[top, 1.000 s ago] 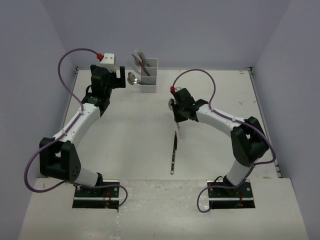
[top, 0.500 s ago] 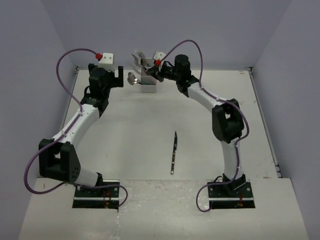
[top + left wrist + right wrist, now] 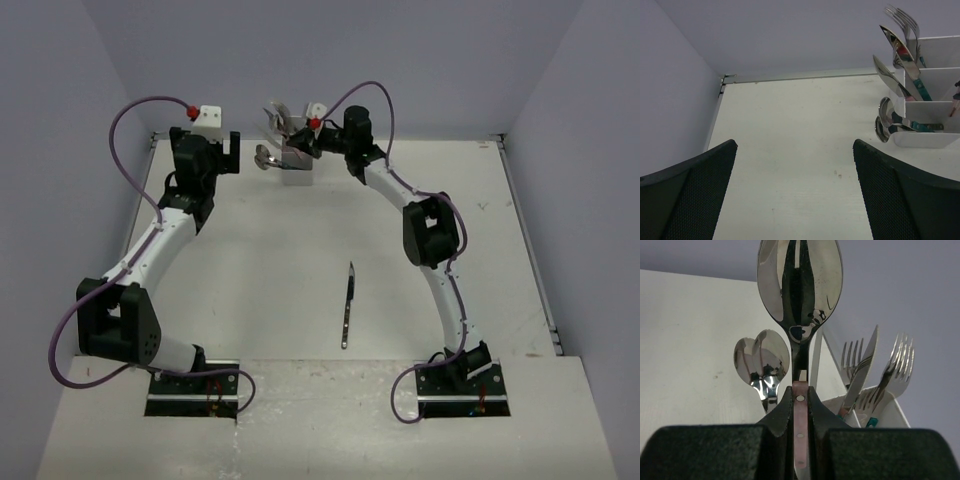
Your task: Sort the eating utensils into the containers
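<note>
My right gripper [image 3: 800, 390] is shut on a pink-handled spoon [image 3: 800, 290], bowl pointing away, held right at the white compartmented holder [image 3: 890, 415]. In the holder stand two spoons [image 3: 762, 360], a knife [image 3: 862, 370] and forks [image 3: 895, 365]. From above, the right gripper [image 3: 305, 146] is at the holder [image 3: 298, 174] at the table's back. My left gripper [image 3: 215, 150] is open and empty just left of it; in the left wrist view [image 3: 795, 150] the holder [image 3: 935, 107] is at the right. A black-handled knife [image 3: 347, 305] lies on the table's middle.
The back wall and the table's back rail [image 3: 800, 76] run close behind the holder. The left wall [image 3: 675, 90] is near the left gripper. The right arm [image 3: 430, 235] stretches far across the table's back right.
The right arm has swung from the table's middle up to the holder with the pink-handled spoon in its grip. The left arm has hardly moved. The black-handled knife stays put.
</note>
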You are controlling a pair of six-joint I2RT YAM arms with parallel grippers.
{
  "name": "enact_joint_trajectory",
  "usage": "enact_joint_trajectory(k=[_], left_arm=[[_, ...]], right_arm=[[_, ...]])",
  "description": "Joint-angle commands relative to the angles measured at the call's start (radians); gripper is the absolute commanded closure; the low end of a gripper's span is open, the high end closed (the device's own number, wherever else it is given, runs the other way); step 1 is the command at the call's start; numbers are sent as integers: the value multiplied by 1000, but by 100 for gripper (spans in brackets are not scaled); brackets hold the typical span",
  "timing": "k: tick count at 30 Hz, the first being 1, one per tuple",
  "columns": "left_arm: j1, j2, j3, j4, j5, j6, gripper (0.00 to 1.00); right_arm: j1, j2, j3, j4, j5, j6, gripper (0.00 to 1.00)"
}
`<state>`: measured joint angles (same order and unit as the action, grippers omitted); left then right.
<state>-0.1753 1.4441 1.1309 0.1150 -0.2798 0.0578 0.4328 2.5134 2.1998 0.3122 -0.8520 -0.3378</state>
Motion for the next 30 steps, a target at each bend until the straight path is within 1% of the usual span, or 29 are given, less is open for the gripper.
enact_joint_trajectory(k=[1, 3, 6, 7, 8, 10, 11, 13, 14, 17, 21, 23, 24, 26, 27, 28, 29, 30], left_arm=[[11, -1, -6, 66, -27, 33, 0], [14, 1, -8, 69, -29, 36, 0], [17, 6, -5, 72, -33, 42, 0], [17, 7, -5, 72, -33, 43, 0], [19, 10, -3, 72, -33, 45, 0], [19, 16, 1, 71, -35, 48, 0], [19, 16, 3, 68, -36, 48, 0], [20, 19, 7, 64, -39, 48, 0], [20, 19, 7, 64, -39, 48, 0], [20, 16, 7, 63, -35, 47, 0], [20, 10, 10, 55, -29, 39, 0], [22, 6, 10, 54, -27, 37, 0], [20, -1, 9, 54, -24, 34, 0], [22, -7, 7, 54, -15, 28, 0], [20, -10, 6, 54, -6, 22, 0], [20, -11, 6, 54, -4, 14, 0], [20, -11, 6, 54, -4, 11, 0], [20, -11, 6, 52, -4, 10, 0]], right_arm=[[9, -18, 34, -27, 21, 19, 96], [11, -39, -14, -44, 42, 7, 94], [14, -44, -15, -123, 79, -32, 91], [15, -44, -12, -137, 91, -35, 88], [17, -45, -15, -142, 106, -35, 82], [17, -54, -18, -153, 126, -44, 80], [20, -54, -11, -162, 136, -47, 75], [21, -59, -3, -189, 166, -62, 73], [24, -65, -5, -202, 166, -72, 69], [29, -97, -23, -190, 177, -82, 67], [32, -148, -26, -168, 205, -60, 45], [37, -203, -46, -160, 231, -31, 28], [38, -227, -60, -159, 249, 6, 1], [43, -324, -133, -151, 344, 57, 1], [46, -361, -203, -154, 381, 118, 1], [49, -433, -241, -169, 504, 162, 1], [52, -470, -268, -198, 557, 212, 1], [60, -505, -325, -240, 588, 212, 1]])
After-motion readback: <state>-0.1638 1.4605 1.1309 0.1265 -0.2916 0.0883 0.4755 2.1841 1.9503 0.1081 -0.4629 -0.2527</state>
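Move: The right hand already holds the upright pink-handled spoon, with the container's nearest compartment, the one for spoons, almost straight below, about 14 cm down and 1 cm left. Two spoon heads already leaning there lie some 9 cm left, 1 cm back and 7 cm below the hand. The knife compartment is 6 cm ahead, 1 cm left and 14 cm below. From the left hand the spoon compartment is roughly 12 cm ahead, 23 cm right and 20 cm below. The right hand sinks about 5 cm, opens, leaving the spoon in its compartment, then rises some 8 cm, drawing right. ##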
